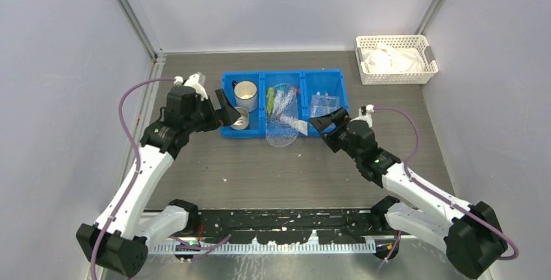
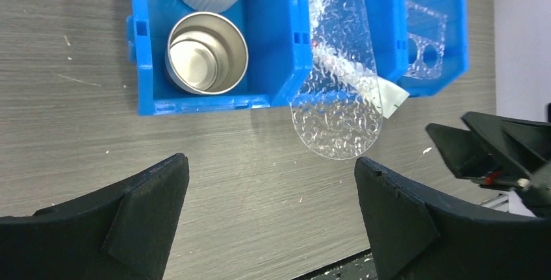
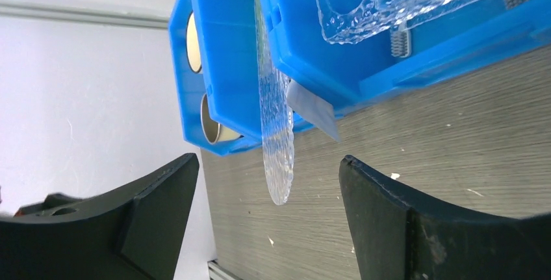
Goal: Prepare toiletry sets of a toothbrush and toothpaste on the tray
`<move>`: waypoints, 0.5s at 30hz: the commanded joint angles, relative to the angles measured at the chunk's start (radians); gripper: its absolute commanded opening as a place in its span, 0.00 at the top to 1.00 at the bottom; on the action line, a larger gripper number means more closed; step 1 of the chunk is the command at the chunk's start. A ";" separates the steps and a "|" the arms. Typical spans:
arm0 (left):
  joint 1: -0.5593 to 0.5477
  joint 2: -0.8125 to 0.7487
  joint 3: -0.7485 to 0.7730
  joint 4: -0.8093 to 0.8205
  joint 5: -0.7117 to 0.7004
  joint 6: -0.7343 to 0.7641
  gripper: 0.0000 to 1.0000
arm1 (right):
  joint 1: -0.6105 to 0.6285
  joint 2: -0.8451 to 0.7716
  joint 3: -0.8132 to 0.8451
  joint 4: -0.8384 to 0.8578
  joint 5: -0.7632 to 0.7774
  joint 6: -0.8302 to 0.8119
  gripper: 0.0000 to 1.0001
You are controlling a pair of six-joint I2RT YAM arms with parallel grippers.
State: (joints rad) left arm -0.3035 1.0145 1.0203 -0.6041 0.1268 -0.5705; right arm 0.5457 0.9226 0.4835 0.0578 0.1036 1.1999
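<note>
The blue bin (image 1: 260,132) holds toothpaste tubes in its middle compartment, with green and reddish contents under clear wrap. The clear tray (image 1: 323,104) with moulded recesses lies in the right compartment and also shows in the wrist views as the tray (image 2: 425,43) and the tray (image 3: 390,0). A clear dimpled oval plate (image 1: 282,132) leans out over the bin's front wall, with a whitish packet end (image 2: 386,95) beside it. My left gripper (image 1: 229,110) hangs open by the left compartment. My right gripper (image 1: 325,126) is open just right of the oval plate (image 3: 276,143), holding nothing.
Two metal cups (image 1: 245,93) stand in the bin's left compartment, one cup (image 2: 206,52) seen from above. A white lattice basket (image 1: 396,59) with white bags sits at the back right. Grey walls close in both sides. A black rail (image 1: 279,218) runs along the near edge.
</note>
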 commanded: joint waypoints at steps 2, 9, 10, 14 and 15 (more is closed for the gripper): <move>0.001 -0.070 0.000 -0.025 0.006 0.007 0.00 | 0.101 0.094 -0.009 0.169 0.239 0.130 0.18; 0.001 -0.074 -0.004 -0.023 0.006 0.007 0.00 | 0.217 0.272 0.030 0.281 0.340 0.168 0.30; 0.001 -0.072 -0.005 -0.023 0.006 0.007 0.00 | 0.226 0.304 0.034 0.303 0.342 0.173 0.31; 0.001 -0.067 -0.013 -0.017 0.005 0.007 0.00 | 0.256 0.372 0.051 0.345 0.353 0.180 0.43; 0.001 -0.067 -0.015 -0.016 0.005 0.008 0.00 | 0.261 0.389 0.054 0.354 0.355 0.183 0.45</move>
State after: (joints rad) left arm -0.3035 0.9478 1.0149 -0.6304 0.1265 -0.5694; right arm 0.7868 1.2743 0.4870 0.3012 0.3786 1.3521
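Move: The toothpaste tube's flat white end, poking out over the tray's near rim, lies about 6 cm to the left of the right gripper, some 5 cm ahead and 7 cm lower. The clear bag's middle is about 12 cm left and 9 cm ahead of that gripper, the clear organizer some 3 cm right and 12 cm ahead, both about 9 cm lower. From the left gripper, the white end is roughly 20 cm right, 5 cm ahead and 14 cm lower. Bring the right gripper left and down together, about 5.5 cm each way, towards the tube's white end at the tray's near rim. Keep the fingers pointing forward-left, tip them down only slightly, and narrow their wide gap to a bit over half open as you come in, without shutting on anything. ##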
